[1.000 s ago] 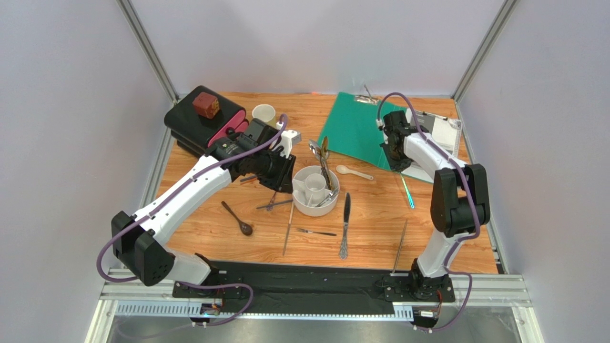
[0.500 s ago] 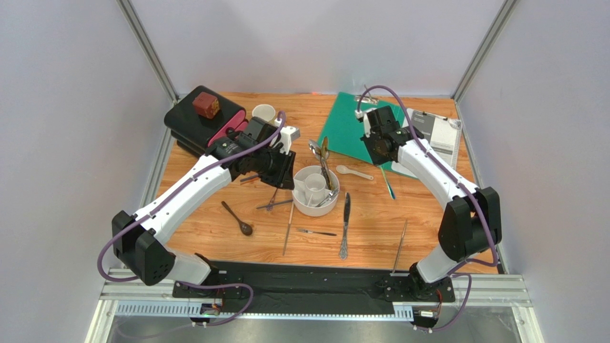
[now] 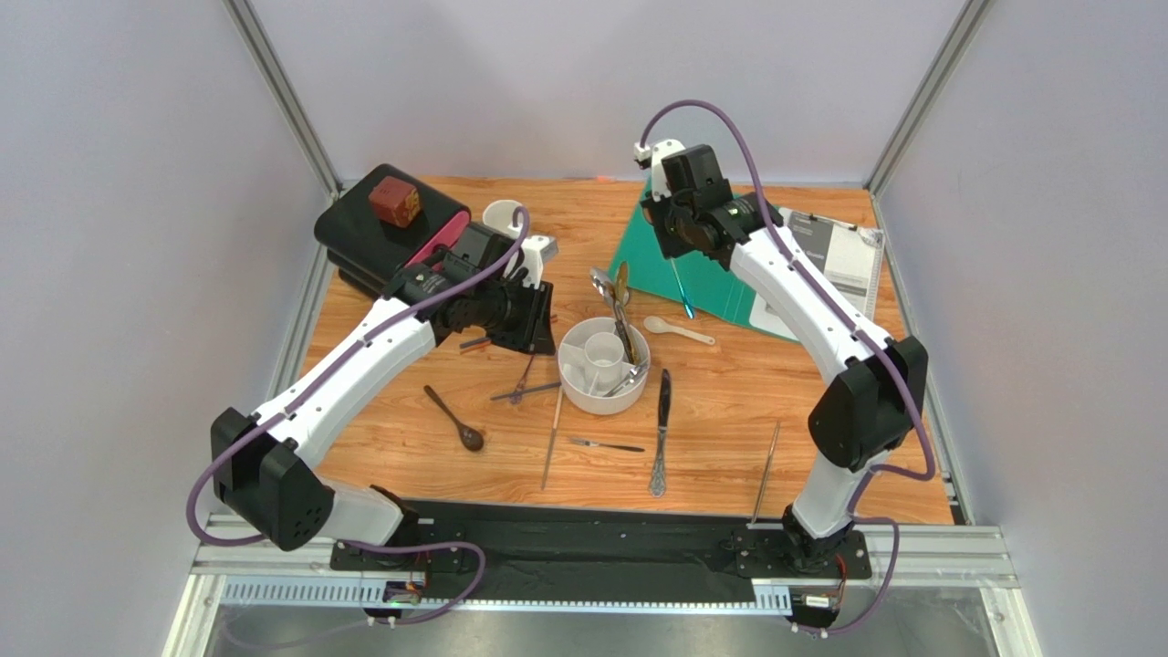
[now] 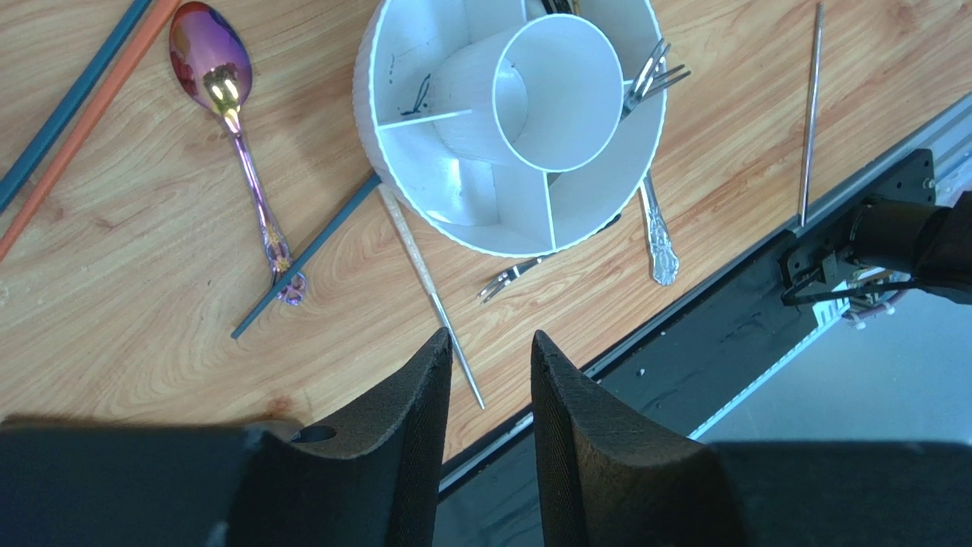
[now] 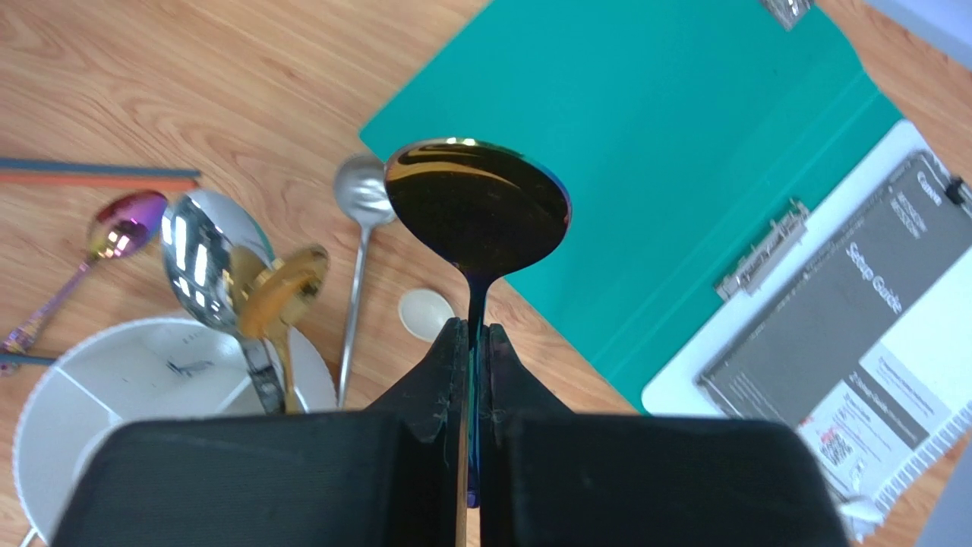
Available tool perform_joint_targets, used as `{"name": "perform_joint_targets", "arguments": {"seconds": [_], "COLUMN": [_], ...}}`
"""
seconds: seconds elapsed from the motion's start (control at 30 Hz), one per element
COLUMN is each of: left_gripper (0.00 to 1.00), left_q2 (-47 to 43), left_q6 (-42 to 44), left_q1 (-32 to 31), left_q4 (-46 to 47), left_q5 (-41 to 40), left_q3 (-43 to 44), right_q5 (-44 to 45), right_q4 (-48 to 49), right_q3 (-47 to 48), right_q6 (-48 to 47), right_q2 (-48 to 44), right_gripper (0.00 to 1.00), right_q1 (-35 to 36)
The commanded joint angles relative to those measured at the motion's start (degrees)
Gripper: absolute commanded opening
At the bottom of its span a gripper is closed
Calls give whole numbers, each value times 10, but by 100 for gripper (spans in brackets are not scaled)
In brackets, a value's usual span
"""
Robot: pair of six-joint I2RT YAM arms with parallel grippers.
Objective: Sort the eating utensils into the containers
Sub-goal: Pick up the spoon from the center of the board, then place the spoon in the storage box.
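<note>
My right gripper point(image 5: 470, 331) is shut on the handle of a dark iridescent spoon point(image 5: 477, 205), held in the air over the green clipboard point(image 3: 686, 253). The round white holder point(image 3: 603, 364) stands mid-table with a silver spoon point(image 5: 205, 256) and a gold spoon point(image 5: 280, 291) leaning in it. My left gripper point(image 4: 488, 342) hovers open and empty just left of the holder point(image 4: 416, 63). Loose on the wood lie a purple spoon point(image 4: 211, 57), a white ceramic spoon point(image 3: 676, 329), a dark brown spoon point(image 3: 457, 420), a knife point(image 3: 662, 427) and thin chopsticks point(image 3: 553, 435).
A black box point(image 3: 359, 236) with a red-brown cube point(image 3: 395, 201) sits at the back left, beside a pale mug point(image 3: 503, 216). A printed sheet on a clipboard point(image 3: 830, 267) lies at the back right. Another chopstick point(image 3: 771, 470) lies near the front right.
The right arm has swung left and up from the table's right side, carrying the spoon over the green clipboard. The left gripper has moved slightly toward the back of the table.
</note>
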Motion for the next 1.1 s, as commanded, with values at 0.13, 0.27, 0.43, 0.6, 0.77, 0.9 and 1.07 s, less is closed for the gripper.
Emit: {"name": "perform_joint_targets", "arguments": {"seconds": [0.13, 0.27, 0.43, 0.6, 0.77, 0.9, 1.07], "left_gripper": [38, 38, 38, 38, 38, 38, 38], "left_q2": [-35, -35, -35, -35, -40, -43, -45], "left_q6": [-9, -10, -11, -12, -11, -8, -9], "left_q1": [7, 9, 9, 9, 9, 9, 9], "left_q4": [12, 14, 18, 20, 19, 16, 15], "left_q5": [-9, -8, -2, 0, 1, 0, 0], "left_q3": [-11, -18, -22, -27, -35, -36, -37], "right_q5": [-10, -8, -11, -5, 1, 8, 17], "right_q4": [24, 49, 49, 78, 104, 134, 141], "right_q3": [44, 25, 25, -15, -63, -97, -122], "right_q6": [71, 88, 100, 120, 134, 142, 147], "right_q2": [31, 24, 28, 17, 9, -1, -8], "right_gripper": [0, 0, 0, 0, 0, 0, 0], "right_q1": [43, 64, 73, 83, 94, 102, 114]}}
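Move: The right hand already holds the purple spoon; the white container it is being taken to lies about 15 cm back, 9 cm left and 17 cm below. The metal spoons leaning out of its far side are some 7 cm back, 8 cm left and 13 cm down from the right hand, and the white spoon is 6 cm back, 3 cm right, on the table. From the left hand the container is roughly 2 cm ahead, 8 cm right and 15 cm below. Spoon still held, the right hand swings about 8 cm left, then sinks 7 and backs towards the container. ##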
